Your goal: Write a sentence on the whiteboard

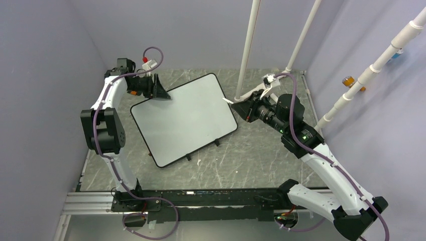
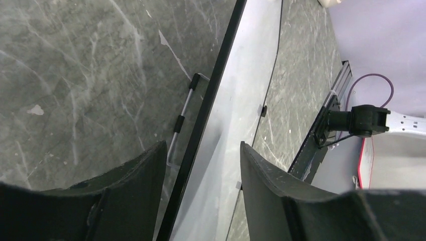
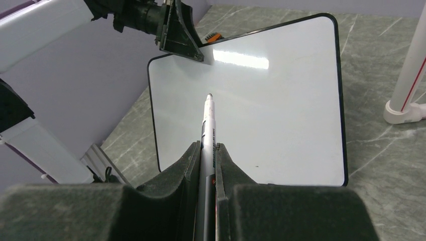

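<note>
The whiteboard lies slanted on the grey table, its face plain white; no sentence is written on it yet. My left gripper is at the board's far left edge. In the left wrist view its fingers stand open on either side of the board's dark rim, with a gap on both sides. My right gripper is shut on a white marker that points over the whiteboard, its tip held above the face. From above, this right gripper hovers off the board's right edge.
Two white poles rise behind the board, and one has its base close to the board's right side. A slanted white pipe runs along the right wall. A metal foot props the board. A rail spans the near edge.
</note>
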{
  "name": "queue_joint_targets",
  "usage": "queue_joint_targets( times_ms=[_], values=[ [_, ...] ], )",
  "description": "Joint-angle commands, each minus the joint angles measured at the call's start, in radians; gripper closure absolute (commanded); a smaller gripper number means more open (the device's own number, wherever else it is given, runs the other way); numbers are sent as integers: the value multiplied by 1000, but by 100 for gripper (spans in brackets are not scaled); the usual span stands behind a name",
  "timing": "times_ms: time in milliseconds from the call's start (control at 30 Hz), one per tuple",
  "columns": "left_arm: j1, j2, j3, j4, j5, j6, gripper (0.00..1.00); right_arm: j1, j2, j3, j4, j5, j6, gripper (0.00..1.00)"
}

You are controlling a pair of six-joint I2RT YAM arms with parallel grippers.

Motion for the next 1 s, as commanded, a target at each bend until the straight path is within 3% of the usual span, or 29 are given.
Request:
queue_joint_targets(
  times_ms=[0, 167, 300, 633, 800, 967],
  values=[
    [-13, 4, 14, -33, 101, 68, 42, -2, 9, 66, 15, -33, -6, 100],
    [-23, -6, 0, -31, 95, 70, 50, -2, 10, 79, 5, -41, -7, 100],
    [-28, -40, -13, -26, 79, 69, 68, -2, 1, 70, 4, -41, -2, 100],
    [-58, -168, -88, 27, 66, 87, 80, -2, -12, 54, 2, -46, 4, 100],
    [-88, -215, -119, 29, 14, 101, 100, -2, -21, 33, 12, -46, 10, 100],
    [-143, -265, -141, 30, -82, 121, 100, -2, -22, 17, 22, -49, 12, 100]
  ],
)
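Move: The whiteboard's raised far edge already stands between my left hand's open fingers; the board's middle lies about 10 cm back, 6 cm to the right and 9 cm lower. The orange brush is roughly 10 cm ahead and 18 cm left of that hand, the brown stick end some 20 cm back and 7 cm left, both about 18 cm below. From my right hand, holding the marker, the board's middle is about 12 cm ahead, 18 cm left and 24 cm down. I shut my left fingers on the whiteboard's far edge, one pad on its face and one behind, easing about a centimetre to the right as they close. Then I pull the pinched edge back towards me about 5 cm, some 4 cm right in all and up 3 to 4 cm, the wrist turning roughly 10 degrees, partly clockwise and partly tipping up. ##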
